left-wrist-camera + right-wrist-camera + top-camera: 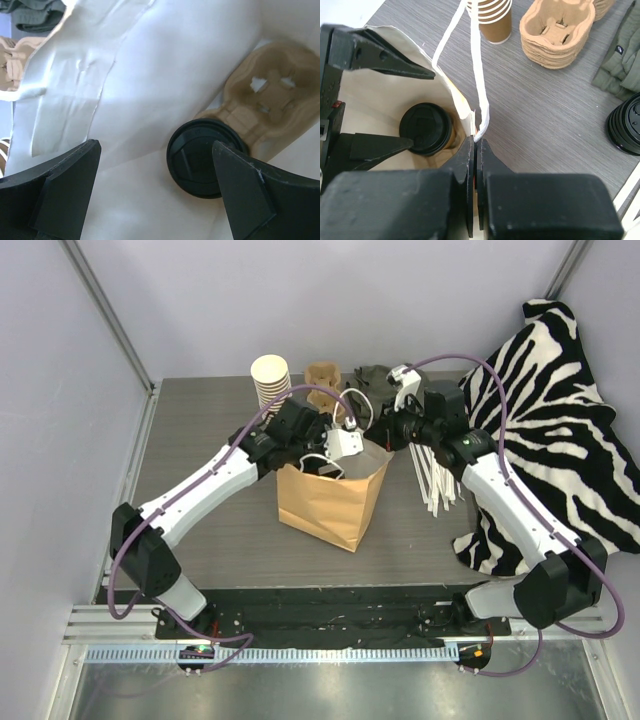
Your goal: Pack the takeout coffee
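The takeout coffee [200,157], a brown cup under a black lid [426,128], stands inside the brown paper bag [325,502], in a cardboard cup carrier [272,95] on the bag's floor. My left gripper [157,192] hangs open in the bag's mouth just above the cup. One of its fingers [255,195] overlaps the lid's edge, and nothing is held. My right gripper [476,145] is shut on the bag's rim [465,112], right where the white handle [479,75] is attached. In the top view both grippers, left [345,445] and right [385,438], meet at the bag's top.
Behind the bag stand a stack of lidless brown cups [270,380], a pile of cardboard carriers [557,30], a stack of loose black lids [626,122] and a green cloth [620,55]. White sticks [435,480] and a zebra-striped cloth [560,420] lie to the right.
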Controlling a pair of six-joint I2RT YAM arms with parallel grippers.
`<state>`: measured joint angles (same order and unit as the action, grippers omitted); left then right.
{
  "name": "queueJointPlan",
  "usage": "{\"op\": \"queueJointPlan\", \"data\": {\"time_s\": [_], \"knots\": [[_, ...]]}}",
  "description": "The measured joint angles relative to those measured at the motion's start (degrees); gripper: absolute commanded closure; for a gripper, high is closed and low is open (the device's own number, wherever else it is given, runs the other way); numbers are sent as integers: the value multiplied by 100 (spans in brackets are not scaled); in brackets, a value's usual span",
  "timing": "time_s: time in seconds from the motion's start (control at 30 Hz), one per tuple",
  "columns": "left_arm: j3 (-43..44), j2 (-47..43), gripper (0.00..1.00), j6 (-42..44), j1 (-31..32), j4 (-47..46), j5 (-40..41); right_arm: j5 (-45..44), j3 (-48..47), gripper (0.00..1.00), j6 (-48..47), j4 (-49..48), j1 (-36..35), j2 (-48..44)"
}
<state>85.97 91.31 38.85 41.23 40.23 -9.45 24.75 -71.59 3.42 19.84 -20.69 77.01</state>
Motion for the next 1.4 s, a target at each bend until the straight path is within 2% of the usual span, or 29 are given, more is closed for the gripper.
{"op": "queueJointPlan", "data": {"time_s": [0.53,0.83,1.03,1.13,1.17,1.4], "knots": [[-138,-439,2,-678,-50,-179,-55,-35,208,99,-140,-313,-133,-177],[485,-470,2,-1484,-195,-125,-85,90,208,99,-184,-363,-136,-177],[997,-496,2,-1978,-264,-70,-101,155,201,75,-177,-356,-136,-177],[1169,-527,1,-2214,-295,-50,-107,157,179,62,-188,-350,-136,-177],[1207,-544,0,-2284,-313,-44,-107,157,170,54,-170,-350,-136,-177],[1513,-553,0,-2804,-610,101,-57,153,-4,33,-105,-302,-136,-177]]}}
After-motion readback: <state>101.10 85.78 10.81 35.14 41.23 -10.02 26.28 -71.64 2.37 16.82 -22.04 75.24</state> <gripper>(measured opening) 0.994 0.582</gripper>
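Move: The left hand, empty and wide open, is still inside the paper bag, whose middle lies about 1 cm back, 1 cm right and 9 below it; the lidded cup is some 9 cm under it, 2 cm right and 1 back. The cup stack is about 20 cm ahead and 10 left, the stacked carriers some 25 ahead and level sideways, 17 below. From the right hand, pinching the far-right rim, the bag's middle is roughly 8 cm left, 4 back, 15 below; the black lids lie about 17 ahead, 6 right, 24 below. The left hand pulls up out of the bag with its fingers still wide open, rising some 14 cm away from the lidded cup, slowly at first and then faster, while it rolls left side down and swings counter-clockwise, nearly 35 degrees in all. The right hand keeps its pinch on the bag's far-right rim by the handle, easing a centimetre left, then late on opens to over half, lets go of the rim and starts up by a centimetre or so. ##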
